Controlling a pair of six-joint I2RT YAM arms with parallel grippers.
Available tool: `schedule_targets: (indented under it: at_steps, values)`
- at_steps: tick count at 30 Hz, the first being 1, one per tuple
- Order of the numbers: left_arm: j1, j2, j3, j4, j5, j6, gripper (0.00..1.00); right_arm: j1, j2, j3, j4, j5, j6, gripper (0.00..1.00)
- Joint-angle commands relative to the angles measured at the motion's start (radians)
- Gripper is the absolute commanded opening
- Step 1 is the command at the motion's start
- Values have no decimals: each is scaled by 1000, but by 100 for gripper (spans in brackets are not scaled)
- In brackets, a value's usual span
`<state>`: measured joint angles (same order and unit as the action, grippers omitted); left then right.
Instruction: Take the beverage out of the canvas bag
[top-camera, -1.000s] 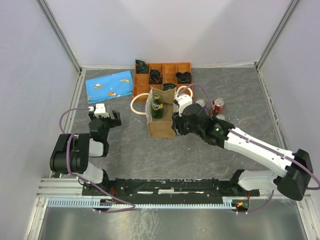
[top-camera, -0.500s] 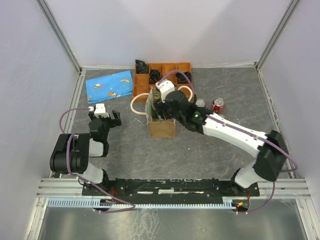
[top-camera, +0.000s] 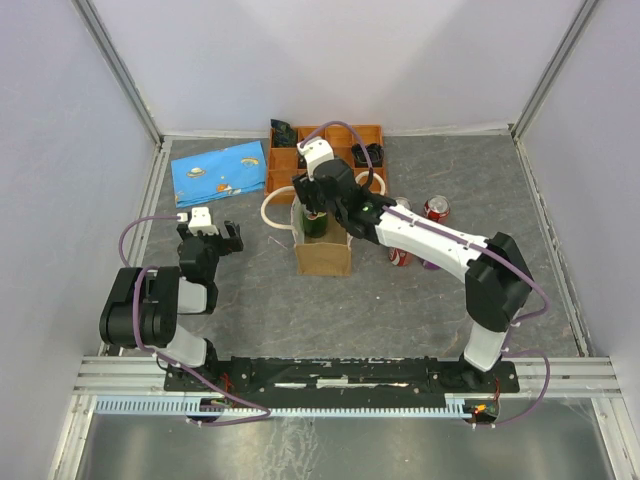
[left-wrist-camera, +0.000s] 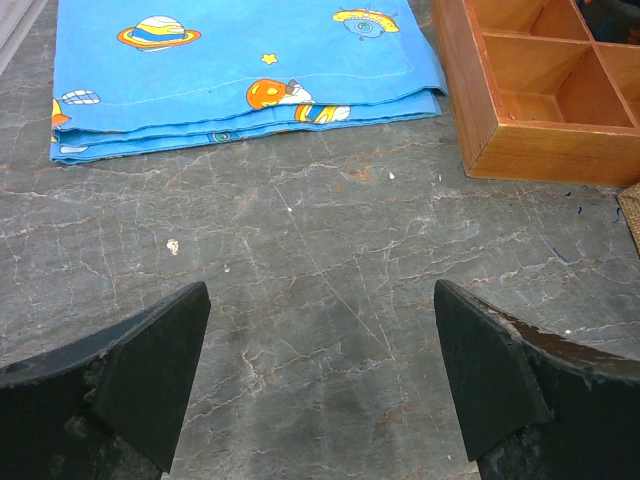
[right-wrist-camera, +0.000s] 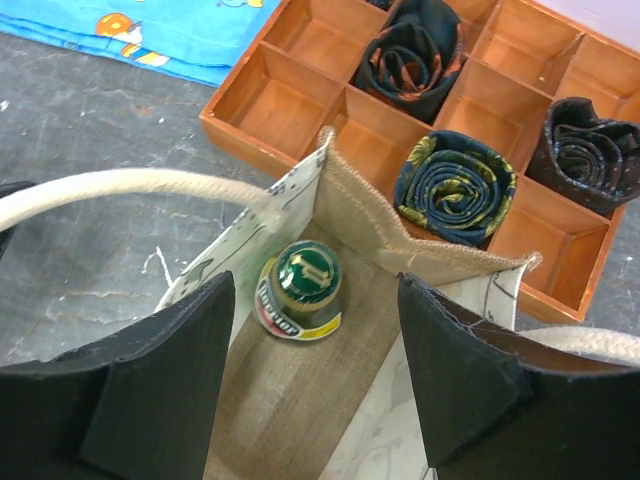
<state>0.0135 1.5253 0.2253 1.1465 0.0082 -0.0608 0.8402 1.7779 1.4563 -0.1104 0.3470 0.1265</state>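
Observation:
The canvas bag (top-camera: 324, 255) stands upright mid-table, its mouth open. Inside it stands the beverage, a green glass bottle (top-camera: 315, 222) with a green-and-gold cap (right-wrist-camera: 301, 283). My right gripper (top-camera: 312, 198) hovers over the bag's far end, pointing down into the mouth. In the right wrist view that gripper (right-wrist-camera: 315, 285) is open, its fingers on either side of the cap and above it, touching nothing. The bag's tan lining (right-wrist-camera: 290, 420) and both cream handles (right-wrist-camera: 130, 190) show there. My left gripper (left-wrist-camera: 320, 290) (top-camera: 208, 232) rests open over bare table, left of the bag.
An orange-brown compartment tray (top-camera: 345, 135) holding rolled ties (right-wrist-camera: 455, 190) stands just behind the bag. A flat blue patterned pouch (top-camera: 218, 170) lies at the back left. Red cans (top-camera: 436, 208) lie right of the bag under my right arm. Grey walls close in the table.
My right arm swung left, from the bag's right side to above its mouth, and its jaws opened wider. The left arm has not moved.

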Motion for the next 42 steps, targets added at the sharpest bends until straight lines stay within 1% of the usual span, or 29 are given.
schedule_targets:
  at_steps: [1, 14, 17, 21, 23, 25, 27, 29, 34, 42]
  values:
    - [-4, -5, 9, 35, -8, 40, 99, -28, 29, 61, 61, 15, 16, 74]
    - [-4, -4, 9, 36, -8, 39, 99, -50, 109, 86, 63, -35, 31, 68]
    - [-3, -4, 9, 35, -8, 39, 99, -50, 121, 90, 63, -37, 36, 65]
    - [-3, -4, 9, 35, -8, 40, 99, -52, 134, 91, 61, -39, 43, 57]
    - [-3, -4, 9, 36, -8, 39, 99, -52, 139, 93, 60, -39, 45, 50]
    - [-3, -5, 9, 36, -8, 39, 99, -52, 144, 96, 58, -37, 40, 40]
    - [-2, -5, 9, 35, -8, 39, 99, -52, 149, 107, 50, -34, 33, 24]
    - [-3, -5, 9, 35, -8, 39, 99, -52, 152, 121, 41, -31, 23, 1]
    - [-3, -5, 9, 35, -8, 40, 99, -52, 136, 152, 60, -50, -12, 0]
    - [-3, -5, 9, 36, -8, 39, 99, -50, 89, 295, 78, -91, -91, 0]
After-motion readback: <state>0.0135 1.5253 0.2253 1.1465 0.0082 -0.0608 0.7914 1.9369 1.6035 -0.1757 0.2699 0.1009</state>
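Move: The green bottle stands upright in the bag ahead of my right hand, its middle about 3 cm farther out, 1 cm left and some 12 cm down; its cap is only about 4 cm below the hand. The bag's middle is about level fore-and-aft and 1 cm right, and the wooden tray's roughly 18 cm ahead and 1 cm right. The nearest red can stands about 20 cm right and 4 cm back. From my left hand the bottle is some 24 cm right, 3 cm ahead. I sink my right hand about 4.5 cm onto the bottle's neck, easing some 3 cm forward with it and dipping the fingertips slightly. Over the bag's open mouth I close the half-spread fingers until they pinch the neck just under the cap, squeezing firmly, then start drawing straight up, about 1 cm. ##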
